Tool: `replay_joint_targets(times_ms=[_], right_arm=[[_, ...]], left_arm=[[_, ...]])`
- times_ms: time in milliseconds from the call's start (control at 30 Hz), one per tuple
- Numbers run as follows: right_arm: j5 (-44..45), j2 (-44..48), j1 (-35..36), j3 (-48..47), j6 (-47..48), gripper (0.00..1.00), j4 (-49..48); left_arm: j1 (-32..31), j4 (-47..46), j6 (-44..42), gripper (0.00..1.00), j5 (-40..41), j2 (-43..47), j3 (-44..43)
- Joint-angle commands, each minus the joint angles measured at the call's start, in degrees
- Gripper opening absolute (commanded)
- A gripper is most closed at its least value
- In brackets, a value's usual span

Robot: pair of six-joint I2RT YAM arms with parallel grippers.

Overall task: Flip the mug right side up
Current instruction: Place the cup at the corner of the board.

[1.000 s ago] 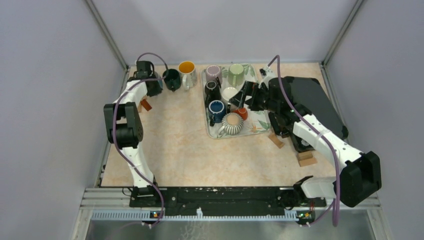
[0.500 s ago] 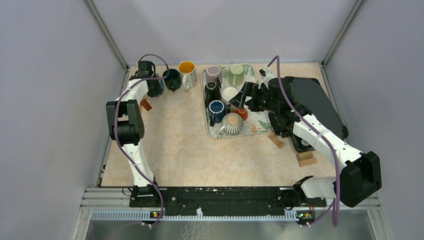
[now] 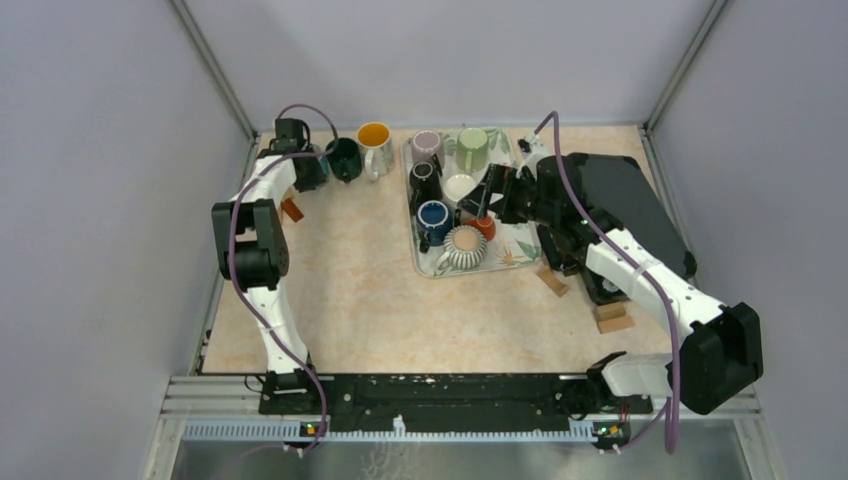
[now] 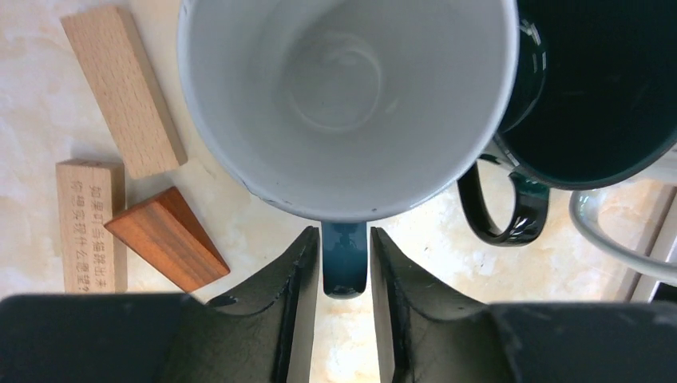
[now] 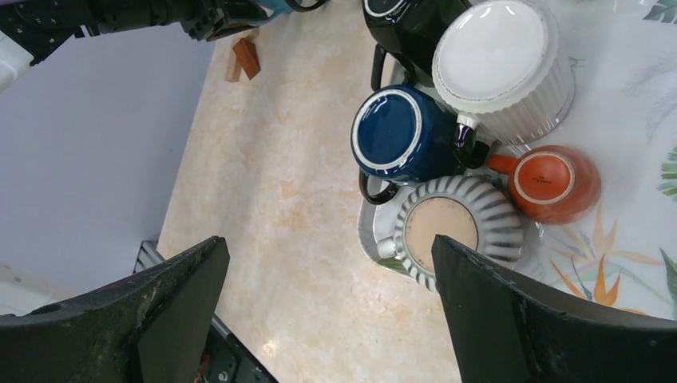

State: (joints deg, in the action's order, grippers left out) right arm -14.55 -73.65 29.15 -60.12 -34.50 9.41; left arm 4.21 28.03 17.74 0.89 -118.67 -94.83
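A mug (image 4: 343,104) with a white inside and a dark teal handle (image 4: 345,263) stands upright on the table at the far left, mouth up. My left gripper (image 4: 345,239) straddles its handle, jaws slightly apart with thin gaps on both sides; in the top view the gripper (image 3: 308,172) covers this mug. My right gripper (image 5: 327,247) is wide open and empty, hovering over the tray (image 3: 520,252); it shows in the top view (image 3: 483,195).
A dark green mug (image 4: 591,80) touches the teal mug's right side, with a yellow-inside mug (image 3: 374,140) beyond. Wooden blocks (image 4: 120,88) lie left. On the tray, upside-down mugs: blue (image 5: 397,132), white ribbed (image 5: 503,64), orange (image 5: 555,179), grey ribbed (image 5: 455,231).
The left arm has shifted very slightly near the far left mugs. The right arm has not moved.
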Motion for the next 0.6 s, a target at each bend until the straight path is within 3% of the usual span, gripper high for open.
replay_joint_targets(times_ms=[0,300,567], right_arm=[[-0.48,1.07,0.65,-0.97,0.35,0.99,-1.66],[1.71,1.54,0.65,-0.73,1.52,0.99,0.52],[2.42,1.33,0.65,-0.48,1.8,0.99,1.42]], left_arm=[[0.28,-2.77,-0.69,0.39,-0.6,0.97,-3.04],[0.29,-2.47,-0.93,0.59,-0.6,2.2,-3.26],[0.28,-2.57,-1.65,0.69,-0.61,3.64,-2.93]])
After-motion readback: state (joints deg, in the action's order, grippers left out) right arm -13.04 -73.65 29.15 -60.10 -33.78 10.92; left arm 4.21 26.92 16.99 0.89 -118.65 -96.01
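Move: The mug's handle is between the left fingertips, with the mug's middle about 6 cm ahead, 2 cm to the left and a centimetre lower. The dark green mug stands some 7 cm ahead and 6 cm to the right, and the yellow-lined mug about 9 cm ahead and 14 cm right. The red block lies roughly 4 cm back and 7 cm left, 4 cm lower. From the right hand the mug is about 22 cm ahead, 47 cm left and 17 cm below. Open the left gripper to about twice its present gap so both fingertips come off the mug's handle, leaving it free between them. Early in the opening, let the hand ease about 1 cm up and 1 cm forward towards the mug, tipping very slightly upward, then hold it there while the fingers go on spreading. ##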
